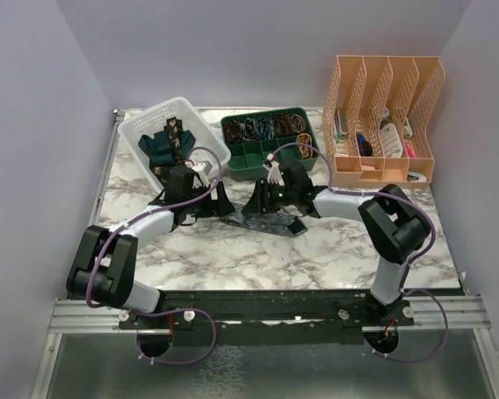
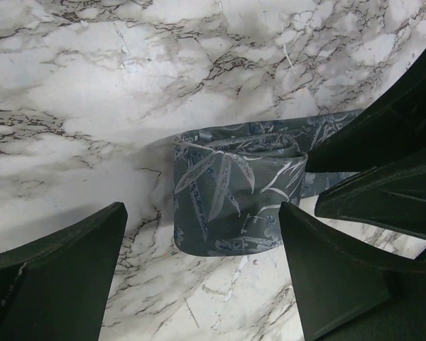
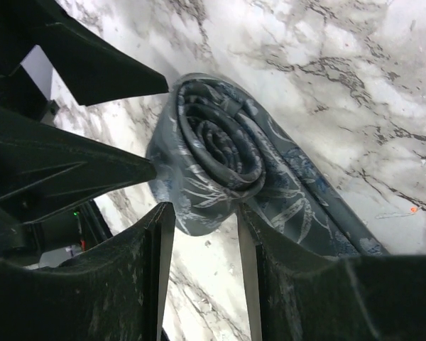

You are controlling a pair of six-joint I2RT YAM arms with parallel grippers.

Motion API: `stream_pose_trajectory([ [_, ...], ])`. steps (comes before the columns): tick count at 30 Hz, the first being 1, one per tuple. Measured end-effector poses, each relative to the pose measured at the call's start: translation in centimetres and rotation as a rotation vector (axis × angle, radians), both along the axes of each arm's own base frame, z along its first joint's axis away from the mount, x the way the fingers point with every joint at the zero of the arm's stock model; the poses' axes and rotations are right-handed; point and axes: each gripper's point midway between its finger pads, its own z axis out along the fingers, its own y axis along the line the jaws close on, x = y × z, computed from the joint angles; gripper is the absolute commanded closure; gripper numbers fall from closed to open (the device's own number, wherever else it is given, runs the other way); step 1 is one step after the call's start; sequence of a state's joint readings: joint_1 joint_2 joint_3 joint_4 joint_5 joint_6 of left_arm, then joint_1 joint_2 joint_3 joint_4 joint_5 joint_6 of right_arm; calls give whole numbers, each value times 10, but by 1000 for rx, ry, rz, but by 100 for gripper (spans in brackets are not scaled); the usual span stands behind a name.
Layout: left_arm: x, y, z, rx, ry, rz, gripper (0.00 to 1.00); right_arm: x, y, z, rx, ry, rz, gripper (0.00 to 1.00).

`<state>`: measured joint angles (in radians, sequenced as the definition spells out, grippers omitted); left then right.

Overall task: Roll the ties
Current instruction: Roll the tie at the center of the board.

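A blue-grey patterned tie (image 1: 266, 223) lies at the table's middle, wound into a roll (image 2: 231, 202) with its tail running off to the right. In the right wrist view I look at the spiral end (image 3: 213, 160). My right gripper (image 3: 202, 209) is part open at the near edge of that roll, with nothing gripped between its fingertips. My left gripper (image 2: 202, 213) straddles the roll, wide open, with neither finger touching it. In the top view the left gripper (image 1: 220, 204) and the right gripper (image 1: 262, 204) meet over the tie. A dark teal tie (image 1: 154, 145) and a black-brown tie (image 1: 176, 133) lie in the basket.
A white basket (image 1: 204, 125) stands at the back left. Beside it is a green compartment tray (image 1: 270, 170) with several rolled items in its back cells. An orange file rack (image 1: 382, 170) stands at the back right. Purple walls enclose the table on three sides.
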<state>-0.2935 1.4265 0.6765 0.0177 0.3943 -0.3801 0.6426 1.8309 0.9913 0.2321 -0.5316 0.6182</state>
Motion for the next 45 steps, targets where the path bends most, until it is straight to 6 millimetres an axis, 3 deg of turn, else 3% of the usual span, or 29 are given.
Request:
stream_pose_trajectory([
  [9, -2, 1, -11, -13, -4, 2, 11, -3, -9, -29, -90, 39, -4, 54],
  [21, -3, -10, -19, -73, -23, -38, 13, 2, -17, -40, -152, 29, -29, 54],
  [26, -3, -17, -17, -106, -33, -77, 17, 3, -17, -41, -156, 25, -32, 54],
  [34, -11, -28, -19, -159, -12, -149, 33, 6, -16, -40, -160, 22, -37, 54],
  [45, -9, -32, -15, -187, -25, -169, 39, 5, -15, -41, -162, 22, -35, 54],
])
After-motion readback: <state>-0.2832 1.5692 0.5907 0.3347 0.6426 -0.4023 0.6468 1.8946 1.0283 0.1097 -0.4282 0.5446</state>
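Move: The tie's roll lies between the two hands: about 4 cm to the left hand's right, 1 cm back and 3 cm lower; from the right hand it is some 4 cm left, 1 cm back and 4 cm lower. The tie's free end is about 11 cm to the right hand's right and 3 cm back. From the left hand, the green tray is around 17 cm ahead and 11 cm right, the white basket 16 cm ahead and 13 cm left. The left fingers come around the tie's roll from the left, narrowing from wide open to little over half and reaching its two sides, after that hand sinks some 2 cm, then slides about 3 cm right, turning 10 degrees clockwise. Meanwhile the right hand drops about 4 cm beside the roll, drifting slightly right, then holds there, its part-open fingers straddling the tie just behind the roll. ##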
